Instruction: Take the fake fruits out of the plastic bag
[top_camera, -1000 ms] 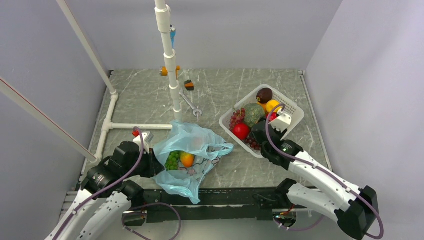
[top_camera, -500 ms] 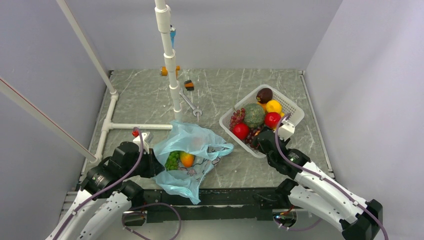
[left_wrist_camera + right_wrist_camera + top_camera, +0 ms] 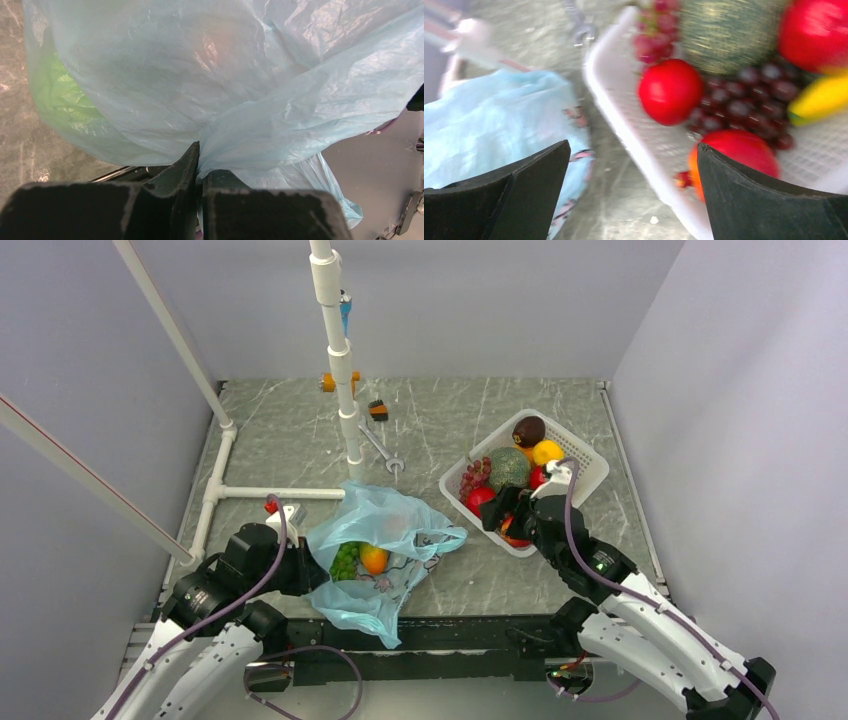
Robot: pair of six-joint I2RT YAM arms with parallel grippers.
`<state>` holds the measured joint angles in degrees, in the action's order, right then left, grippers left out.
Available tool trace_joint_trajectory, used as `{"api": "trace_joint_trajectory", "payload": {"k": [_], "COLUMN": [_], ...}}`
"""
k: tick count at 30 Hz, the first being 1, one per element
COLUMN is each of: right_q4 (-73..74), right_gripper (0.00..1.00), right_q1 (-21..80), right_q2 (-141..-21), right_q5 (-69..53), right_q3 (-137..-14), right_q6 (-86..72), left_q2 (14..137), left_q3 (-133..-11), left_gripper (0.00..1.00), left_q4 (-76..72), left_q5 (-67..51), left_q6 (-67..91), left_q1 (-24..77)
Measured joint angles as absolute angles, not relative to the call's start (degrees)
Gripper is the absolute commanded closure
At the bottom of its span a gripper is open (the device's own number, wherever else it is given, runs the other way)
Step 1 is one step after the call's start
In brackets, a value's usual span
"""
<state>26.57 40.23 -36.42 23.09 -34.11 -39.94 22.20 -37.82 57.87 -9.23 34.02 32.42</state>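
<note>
The light-blue plastic bag [image 3: 395, 525] lies crumpled at the table's near middle. Through its mouth I see two fake fruits, a green grape bunch [image 3: 344, 561] and an orange one [image 3: 374, 558]. My left gripper [image 3: 313, 571] is shut on the bag's left edge; in the left wrist view its jaws [image 3: 198, 150] pinch a gathered fold of the bag [image 3: 240, 75], with green [image 3: 60, 95] showing through. My right gripper [image 3: 507, 520] hangs open and empty over the basket's near-left rim [image 3: 633, 145]. A red-orange fruit [image 3: 736, 152] lies in the basket beside its right finger.
The white slotted basket [image 3: 592, 468] at right holds a netted melon [image 3: 508, 468], purple grapes [image 3: 744, 105], red apples [image 3: 669, 91], a yellow fruit [image 3: 546, 451] and a dark one [image 3: 528, 430]. A white pipe frame [image 3: 345, 390] stands behind the bag.
My right gripper has opened wide and shifted left to the basket's near rim, with a red-orange fruit now lying free beside it. The left gripper and bag have not moved.
</note>
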Motion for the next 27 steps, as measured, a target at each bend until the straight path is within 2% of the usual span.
{"api": "trace_joint_trajectory", "payload": {"k": [5, 11, 16, 18, 20, 22, 27], "right_q4": [15.88, 5.45, -0.93, -2.63, -3.11, -3.07, -2.66], "right_gripper": [0.01, 0.02, 0.15, 0.23, 0.46, 0.60, 0.62], "right_q1": [42.78, 59.90, 73.41, 77.62, 80.27, 81.62, 81.76], "right_q2": [-38.04, -41.74, -49.84, -54.68, -59.33, -64.66, -73.38], "right_q5": [6.90, -2.42, -4.56, -4.19, -2.92, -0.73, 6.85], "right_q3": [-35.24, -36.99, -42.09, -44.23, -46.02, -47.97, -49.12], "right_q6": [-32.80, -25.28, -20.38, -18.68, -17.80, -17.58, -19.38], "left_q2": [22.22, 22.22, 22.31, 22.33, 22.33, 22.33, 22.33], "left_q3": [-37.82, -37.82, -37.82, -37.82, -37.82, -37.82, -37.82], "left_gripper": [0.90, 0.90, 0.90, 0.90, 0.90, 0.90, 0.90], "left_q4": [57.87, 57.84, 57.84, 57.84, 57.84, 57.84, 57.82], "left_q5": [-9.23, -9.23, -9.23, -9.23, -9.23, -9.23, -9.23], "left_q6": [33.82, 33.80, 33.78, 33.78, 33.78, 33.76, 33.74], "left_q1": [32.42, 32.42, 32.42, 32.42, 32.42, 32.42, 32.42]}}
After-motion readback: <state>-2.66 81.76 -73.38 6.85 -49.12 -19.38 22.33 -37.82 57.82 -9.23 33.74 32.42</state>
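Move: From my right hand, open over the basket's near-left edge, the plastic bag's near rim lies about 28 cm to the left, 18 cm back and some 10 cm lower. The orange inside the bag is about 27 cm left and 10 cm back, the green grapes some 34 cm left and 10 cm back, both roughly 12 cm down; the basket's middle is 7 cm right and 6 cm ahead. From my left hand, that near rim is about 10 cm right, 5 cm back and 6 cm down. I swing my empty right hand away from the basket to the bag's near rim, about 27 cm left and 16 cm back, arching up some 10 cm and then sinking about 7 again. On the way I turn the wrist counter-clockwise by some 65 degrees and, late on, draw the wide-open fingers to under half. My left hand stays still, keeping its pinch on the bag's left rim. ##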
